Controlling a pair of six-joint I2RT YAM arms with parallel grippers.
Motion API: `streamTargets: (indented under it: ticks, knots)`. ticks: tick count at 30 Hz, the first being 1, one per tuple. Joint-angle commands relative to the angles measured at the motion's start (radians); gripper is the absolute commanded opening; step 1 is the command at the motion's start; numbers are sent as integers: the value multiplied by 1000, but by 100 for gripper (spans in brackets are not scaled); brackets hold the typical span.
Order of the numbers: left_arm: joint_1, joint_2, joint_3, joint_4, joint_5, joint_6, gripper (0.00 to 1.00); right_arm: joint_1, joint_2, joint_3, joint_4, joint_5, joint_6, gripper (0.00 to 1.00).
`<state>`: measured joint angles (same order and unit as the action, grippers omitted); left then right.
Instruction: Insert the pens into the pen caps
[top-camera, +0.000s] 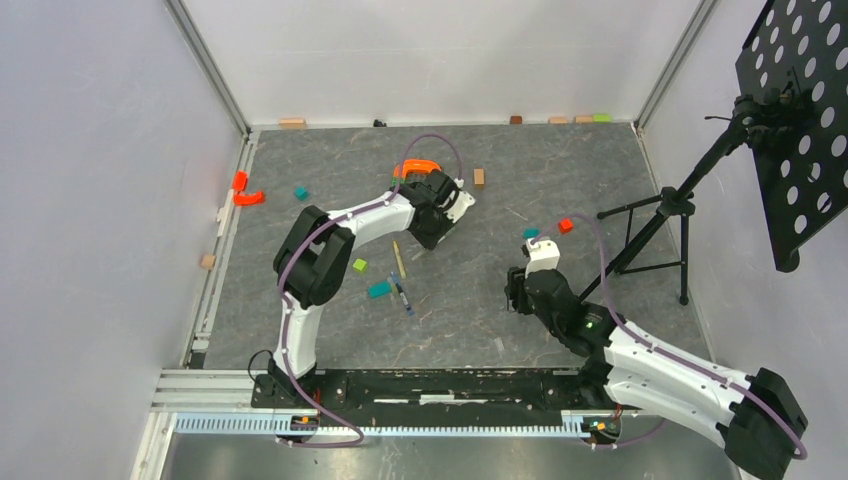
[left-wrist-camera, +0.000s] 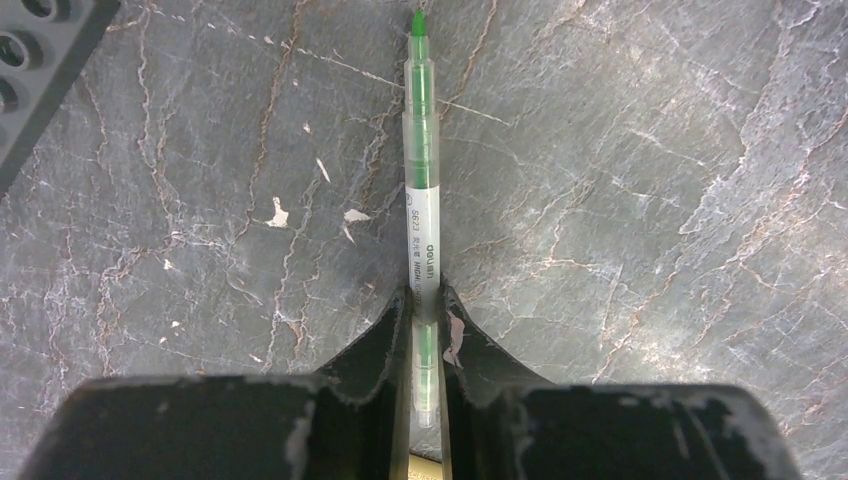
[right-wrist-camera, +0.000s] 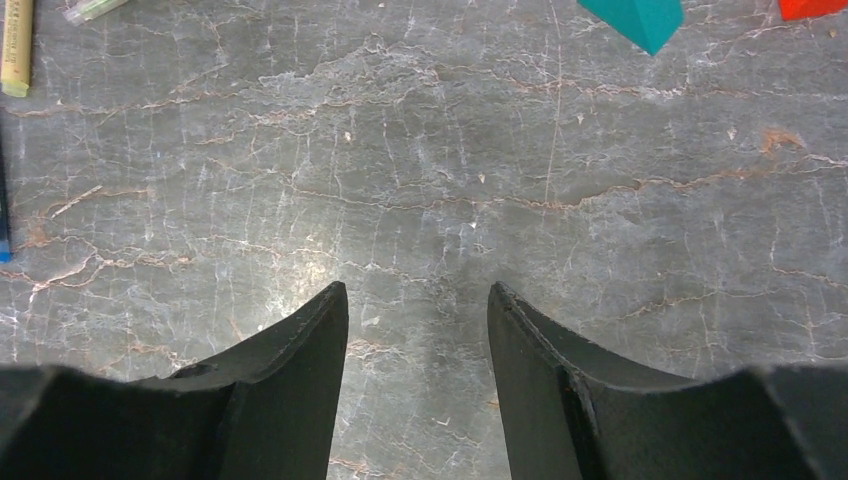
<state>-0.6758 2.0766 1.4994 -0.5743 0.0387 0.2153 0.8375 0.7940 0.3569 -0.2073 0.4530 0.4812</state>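
Note:
In the left wrist view a pale green pen (left-wrist-camera: 420, 150) lies on the grey table, its green tip pointing away. My left gripper (left-wrist-camera: 426, 292) is shut on the pen's rear part, with both jaws pressed to its barrel. From above, the left gripper (top-camera: 432, 235) is low at mid-table. A tan-yellow pen (top-camera: 399, 258) and a blue and dark pen (top-camera: 403, 295) lie just left of it. My right gripper (right-wrist-camera: 418, 290) stands open over bare table with nothing between its fingers; the top view has it (top-camera: 518, 292) right of centre. The pen caps are out of view.
Teal blocks (top-camera: 379, 290) (top-camera: 301, 192) (top-camera: 531, 233), a green block (top-camera: 359, 266) and a red block (top-camera: 565, 226) lie scattered. Orange pieces (top-camera: 247, 198) sit at the left and an orange curved piece (top-camera: 418, 166) behind the left arm. A tripod (top-camera: 660, 215) stands at the right.

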Motion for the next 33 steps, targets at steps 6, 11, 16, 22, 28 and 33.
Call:
streamTargets:
  ticks: [6,11,16,22,28,33]
  knots:
    - [-2,-88,-82,77,83,-53,2,-2,-8,7,55,11,25,58]
    - [-2,-133,-94,98,118,-55,2,-2,-90,9,59,74,86,59]
    - [-2,-192,-112,124,150,-89,2,-2,-233,-48,145,89,148,59]
    - [-2,-274,-122,131,233,-129,2,-3,-335,-127,319,33,165,60]
    - [-3,-381,-149,156,308,-205,2,-4,-333,-122,483,-93,151,61]
    - [-2,-492,-183,152,321,-307,2,-3,-247,-43,545,-182,167,62]
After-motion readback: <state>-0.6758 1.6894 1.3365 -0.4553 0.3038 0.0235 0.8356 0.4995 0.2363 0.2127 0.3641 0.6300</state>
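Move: The left hand already pinches the green pen at the table. The right gripper it moves to meet is about 14 cm back, 20 cm right and 6 cm above it. The clear pen cap lies some 24 cm back and 14 cm right of the left hand, the yellow pen 4 cm back and 6 cm left. From the empty right hand, the green pen's middle is roughly 15 cm ahead, 18 cm left and 7 cm down; the teal wedge is 16 cm ahead, 3 cm right. Keeping its pinch on the green pen's barrel, the left hand first eases back a little, then lifts about 13 cm, drifting some 4 cm back and 4 cm right as its fingers swing some 25 degrees towards the right. The right hand, open and empty, rises about 11 cm, then also shifts 4 cm left, tilting up until its fingers point nearly level, forward and left towards the pen. ##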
